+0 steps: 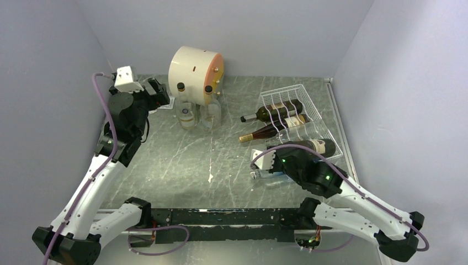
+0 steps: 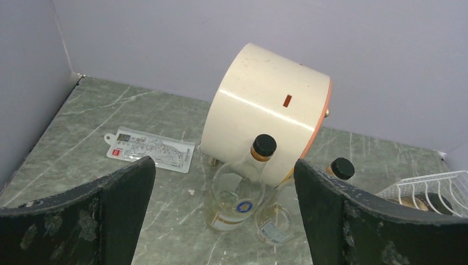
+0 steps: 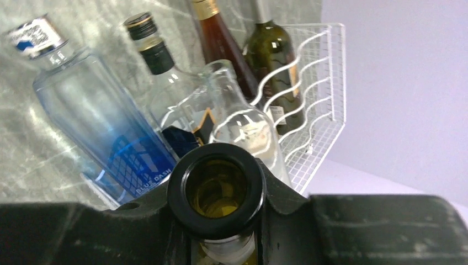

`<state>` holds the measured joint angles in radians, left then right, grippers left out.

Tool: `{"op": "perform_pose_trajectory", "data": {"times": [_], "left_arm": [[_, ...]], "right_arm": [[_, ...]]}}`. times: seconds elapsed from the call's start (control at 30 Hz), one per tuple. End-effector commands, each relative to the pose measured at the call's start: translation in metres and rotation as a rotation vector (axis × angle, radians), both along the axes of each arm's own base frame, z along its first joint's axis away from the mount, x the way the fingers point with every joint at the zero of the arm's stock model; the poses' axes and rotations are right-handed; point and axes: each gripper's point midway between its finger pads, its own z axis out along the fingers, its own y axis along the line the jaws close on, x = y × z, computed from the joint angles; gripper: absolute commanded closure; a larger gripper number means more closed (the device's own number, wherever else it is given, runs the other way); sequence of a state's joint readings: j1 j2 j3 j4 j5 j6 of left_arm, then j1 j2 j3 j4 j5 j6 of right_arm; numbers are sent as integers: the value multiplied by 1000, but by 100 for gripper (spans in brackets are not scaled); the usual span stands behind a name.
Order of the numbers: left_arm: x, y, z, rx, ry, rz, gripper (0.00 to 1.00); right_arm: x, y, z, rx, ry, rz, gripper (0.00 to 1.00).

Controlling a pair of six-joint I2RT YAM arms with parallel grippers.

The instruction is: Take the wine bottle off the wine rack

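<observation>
The white wire wine rack (image 1: 309, 105) stands at the back right with a dark green bottle (image 1: 278, 111) and a brown bottle (image 1: 273, 128) lying in its cradles. A third dark wine bottle (image 1: 314, 147) is held up over the rack's near end. My right gripper (image 1: 284, 152) is shut on its neck. In the right wrist view the open black-rimmed mouth (image 3: 216, 165) sticks out between the fingers of that gripper (image 3: 221, 226), with the rack (image 3: 323, 83) beyond. My left gripper (image 1: 160, 96) is open and empty at the back left, apart from the rack, and its own view (image 2: 223, 221) shows nothing between the jaws.
A cream drum with an orange face (image 1: 193, 67) stands at the back, with two clear bottles (image 1: 186, 113) upright before it. A blue glass bottle (image 3: 99, 132) and clear bottles (image 3: 243, 124) lie by my right gripper. A printed card (image 2: 150, 148) lies on the table. Walls close in on three sides.
</observation>
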<state>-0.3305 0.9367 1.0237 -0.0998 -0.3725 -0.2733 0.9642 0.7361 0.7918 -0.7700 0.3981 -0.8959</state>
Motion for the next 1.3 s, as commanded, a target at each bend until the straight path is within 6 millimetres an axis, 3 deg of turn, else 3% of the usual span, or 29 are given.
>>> {"op": "perform_pose_trajectory", "data": {"times": [0.0,0.23,0.3,0.4,0.57,0.73,0.93,1.07,1.17,1.27], "left_arm": [[5,7,24,4,-56,38,1],[11,-6,111,-55,-212,-18,1],[15,-1,121,-48,-238,13,1],[16,8,122,-33,-265,62,1],[12,19,95,-5,-255,90,1],[13,30,83,39,-235,129,1],[9,37,79,77,-239,159,1],[7,43,77,93,-245,186,1],[4,48,77,95,-252,213,1],[2,57,73,87,-254,268,2]], "right_arm": [[6,0,68,262,-130,-97,100],[8,-9,126,485,-250,-158,100],[8,-8,142,536,-280,-158,100],[8,-6,173,604,-313,-150,100],[8,10,211,682,-280,-115,100],[11,59,227,747,-195,15,100],[19,149,241,933,-68,203,100],[22,214,229,1053,74,323,100],[25,251,217,1170,149,388,100],[40,283,208,1276,209,381,100]]}}
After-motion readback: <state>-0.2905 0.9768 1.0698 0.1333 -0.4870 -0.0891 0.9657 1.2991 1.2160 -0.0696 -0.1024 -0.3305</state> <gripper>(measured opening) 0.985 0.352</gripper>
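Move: Already gripped by its neck, the dark green wine bottle is bound for the open table about 28 cm to the right hand's left, 6 cm ahead and 20 cm below. Two clear bottles stand beyond this spot: 25 cm left and 17 cm ahead of the hand, and 36 cm left and 17 cm ahead. The wine rack's middle is 15 cm right, 12 cm ahead. From the left hand, the spot lies some 21 cm right, 7 cm back and 36 cm below. Keep the right fingers closed on the bottle's neck and lift almost straight up some 20 cm, then sweep left about 24 cm away from the rack towards the clear bottles, sinking again late in the sweep. Roll the wrist about 50 degrees on the way so the bottle's base swings down. Let the empty, open left gripper rise, settle some 6 cm higher and tilt up slightly. ##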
